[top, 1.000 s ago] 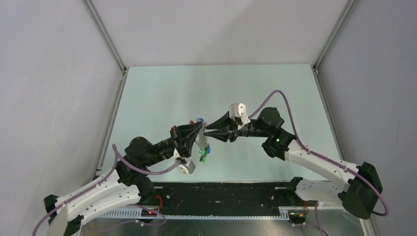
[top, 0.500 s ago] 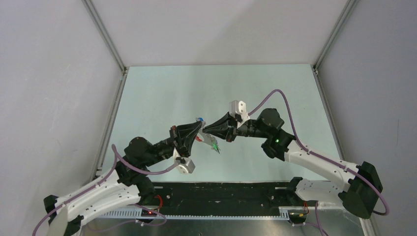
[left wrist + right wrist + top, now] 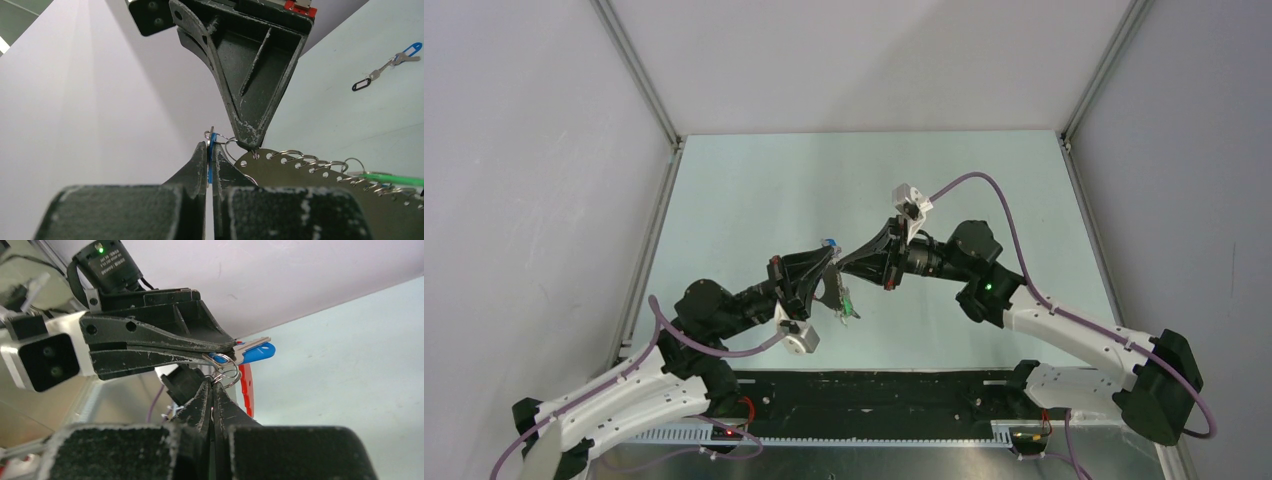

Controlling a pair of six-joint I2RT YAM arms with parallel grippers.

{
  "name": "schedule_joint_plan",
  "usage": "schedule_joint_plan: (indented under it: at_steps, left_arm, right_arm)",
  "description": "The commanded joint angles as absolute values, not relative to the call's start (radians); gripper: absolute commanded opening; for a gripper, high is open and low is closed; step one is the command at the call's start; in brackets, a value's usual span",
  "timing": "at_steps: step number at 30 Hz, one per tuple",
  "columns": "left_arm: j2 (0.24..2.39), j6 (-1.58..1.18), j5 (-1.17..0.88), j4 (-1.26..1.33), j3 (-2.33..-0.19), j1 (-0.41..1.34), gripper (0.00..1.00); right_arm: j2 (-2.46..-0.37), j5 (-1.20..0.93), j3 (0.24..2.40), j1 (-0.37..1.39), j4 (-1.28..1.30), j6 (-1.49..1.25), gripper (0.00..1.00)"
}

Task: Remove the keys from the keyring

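The keyring hangs in mid-air between my two grippers: a perforated curved band, red in the right wrist view (image 3: 247,385) and grey in the left wrist view (image 3: 310,175), edged with several small wire rings. My left gripper (image 3: 210,145) is shut on a blue-capped key (image 3: 256,352) at one end. My right gripper (image 3: 212,384) is shut on the keyring at a small wire ring beside that key. In the top view the tips of the left gripper (image 3: 831,264) and the right gripper (image 3: 842,266) nearly touch. A green-capped key (image 3: 847,301) dangles below them.
Two separate keys, one blue-capped and one black-capped, lie on the pale green table (image 3: 754,190). Grey enclosure walls and metal frame posts (image 3: 639,75) surround the table. The black base rail (image 3: 874,395) runs along the near edge.
My right gripper has shut on the keyring and its wrist has rolled. The hanging keys swung right and came back under the tips. The left gripper stayed shut on the blue key.
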State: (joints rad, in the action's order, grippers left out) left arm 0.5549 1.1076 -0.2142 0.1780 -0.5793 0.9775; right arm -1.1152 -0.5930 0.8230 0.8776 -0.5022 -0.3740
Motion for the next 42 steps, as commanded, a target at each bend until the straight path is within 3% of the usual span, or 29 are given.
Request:
schedule_joint_plan:
  at_steps: [1, 19, 32, 34, 35, 37, 42]
  left_arm:
    - [0.541, 1.123, -0.213, 0.241, -0.589, 0.976, 0.00]
    - [0.525, 1.122, -0.211, 0.240, -0.582, 0.976, 0.00]
    - [0.573, 1.166, -0.296, 0.187, -0.587, 0.976, 0.00]
    - [0.577, 1.176, -0.297, 0.179, -0.588, 0.976, 0.00]
    - [0.578, 1.175, -0.296, 0.178, -0.589, 0.976, 0.00]
    - [0.574, 1.168, -0.291, 0.178, -0.591, 0.976, 0.00]
    - [0.565, 1.161, -0.280, 0.177, -0.593, 0.976, 0.00]
  right_arm:
    - [-1.099, -0.562, 0.845, 0.888, -0.525, -0.569, 0.00]
    - [-1.051, -0.421, 0.795, 0.884, -0.551, -0.613, 0.00]
    - [-1.178, -0.587, 0.837, 0.739, -0.588, -1.063, 0.00]
    - [-1.189, -0.642, 0.836, 0.728, -0.637, -1.116, 0.11]
    - [-1.189, -0.668, 0.837, 0.725, -0.658, -1.125, 0.23]
    - [-1.170, -0.678, 0.837, 0.713, -0.635, -1.091, 0.30]
    - [-1.074, -0.651, 0.837, 0.677, -0.500, -0.957, 0.36]
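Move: The right fingers are already shut on the small metal ring, whose middle lies about 1 cm forward, 1 cm left and 1 cm above them. The blue tag with its key, held by the left gripper, is some 3 cm forward, 2 cm left and 2 cm up; the keyring plate hangs about 8 cm below and 1 cm back, 1 cm to the left. From the left gripper the ring is roughly 2 cm back, 1 cm right and 1 cm down. Keep the left gripper shut on the blue tag and key, letting it dip only 1–2 cm late on. With the right fingers still pinching the ring, ease slightly right, then pull forward about 3.5 cm, sinking a little, while rolling the hand some 40 degrees about its pointing axis, top side forward. Finally open to a third, let go of the ring and draw off to the right. ##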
